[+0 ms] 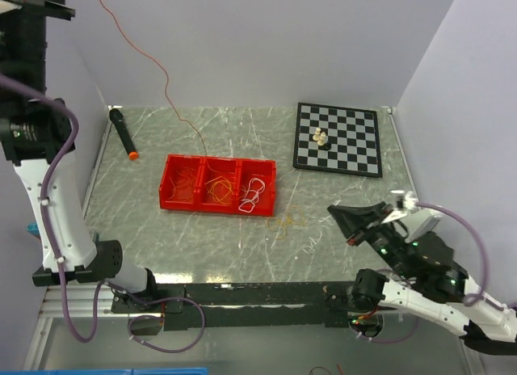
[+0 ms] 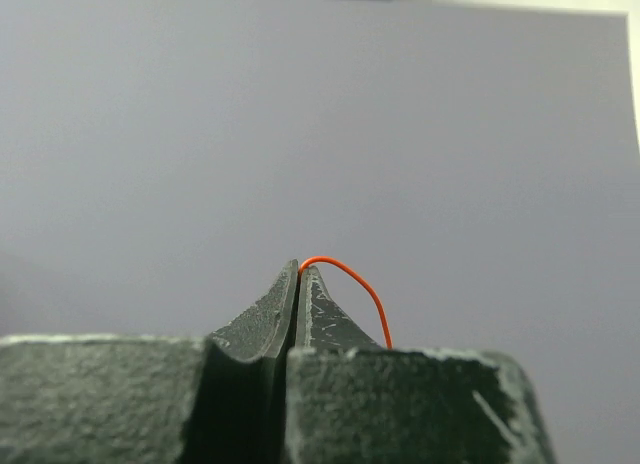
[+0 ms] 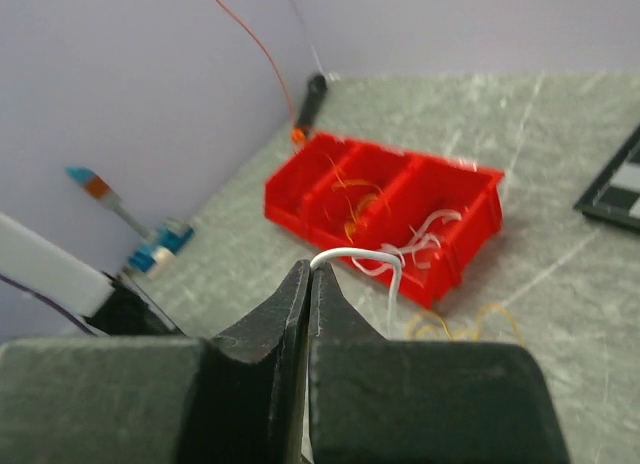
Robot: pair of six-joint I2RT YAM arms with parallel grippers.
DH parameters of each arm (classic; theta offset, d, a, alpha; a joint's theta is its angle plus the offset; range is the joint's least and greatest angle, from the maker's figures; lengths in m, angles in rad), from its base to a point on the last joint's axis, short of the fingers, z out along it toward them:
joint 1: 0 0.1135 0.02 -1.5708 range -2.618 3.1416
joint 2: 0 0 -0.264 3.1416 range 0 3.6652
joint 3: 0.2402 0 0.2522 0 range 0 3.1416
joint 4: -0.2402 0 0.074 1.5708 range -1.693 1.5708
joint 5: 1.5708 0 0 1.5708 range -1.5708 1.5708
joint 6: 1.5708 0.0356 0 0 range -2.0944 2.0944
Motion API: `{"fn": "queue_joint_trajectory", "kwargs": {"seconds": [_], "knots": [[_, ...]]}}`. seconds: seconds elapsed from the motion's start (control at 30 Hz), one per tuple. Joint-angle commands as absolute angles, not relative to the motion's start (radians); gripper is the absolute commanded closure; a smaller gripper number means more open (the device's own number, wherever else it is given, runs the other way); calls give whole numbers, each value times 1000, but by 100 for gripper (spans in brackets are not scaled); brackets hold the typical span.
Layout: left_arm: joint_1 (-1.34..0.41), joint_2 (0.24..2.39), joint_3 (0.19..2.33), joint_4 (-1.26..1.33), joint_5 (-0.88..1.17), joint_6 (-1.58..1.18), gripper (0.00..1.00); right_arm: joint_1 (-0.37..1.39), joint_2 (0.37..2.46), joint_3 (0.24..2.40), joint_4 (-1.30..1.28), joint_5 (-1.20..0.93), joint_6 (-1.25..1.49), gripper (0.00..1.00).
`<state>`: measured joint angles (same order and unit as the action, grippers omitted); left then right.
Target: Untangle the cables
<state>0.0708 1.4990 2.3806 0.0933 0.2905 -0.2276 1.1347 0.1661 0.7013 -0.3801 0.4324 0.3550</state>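
Observation:
A red three-compartment tray (image 1: 174, 199) holds loopy cables: red on the left (image 1: 184, 181), orange-yellow in the middle (image 1: 218, 189), white on the right (image 1: 255, 194). A yellow clump (image 1: 287, 221) lies on the table in front of the tray. My left gripper (image 2: 299, 267) is raised high against the wall, out of the top view. It is shut on a thin orange-red cable (image 2: 365, 289) that runs down (image 1: 137, 48) toward the tray. My right gripper (image 3: 309, 268) hovers near the tray's right front (image 1: 333, 208), shut on a white cable (image 3: 372, 254).
A chessboard (image 1: 355, 153) with a few small pieces (image 1: 321, 137) lies at the back right. A black microphone with an orange tip (image 1: 123, 132) rests at the back left. Purple-grey walls enclose the table on three sides.

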Motion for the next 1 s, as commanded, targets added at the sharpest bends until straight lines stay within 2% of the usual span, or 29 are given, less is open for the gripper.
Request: {"fn": "queue_joint_trajectory", "kwargs": {"seconds": [0.0,0.33,0.57,0.97], "knots": [[67,1428,2353,316,261,-244,98,1143,228,664,-337,449,400,100],[67,1427,2419,515,137,-180,99,1143,294,568,-336,471,457,100],[67,1423,2332,488,127,-133,99,1141,267,535,-328,457,476,100],[66,1502,2358,463,121,-78,99,1141,193,531,-364,446,477,100]]}}
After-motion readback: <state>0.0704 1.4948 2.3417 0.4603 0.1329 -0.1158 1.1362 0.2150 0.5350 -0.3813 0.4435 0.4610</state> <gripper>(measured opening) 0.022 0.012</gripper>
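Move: The yellow cable, beside which the right hand is bringing its held white cable, lies on the table about 13 cm ahead of that hand, 9 cm to its left and some 31 cm below. The red box is about 27 cm ahead and 28 cm left of the right hand. From the raised left hand, holding the orange cable, the box is roughly 12 cm ahead, 16 cm right and 75 cm below; the microphone is 32 cm ahead, 15 cm left. The orange cable, still pinched in the shut left fingers, is swept back about 14 cm and up 7 cm, away from the red box, the hand tipping back nearly 30 degrees; the hand then returns forward some 8 cm. The white cable stays gripped as the right hand sinks about 9 cm and eases left beside the yellow cable, tips down about 10 degrees, then lifts a centimetre. ##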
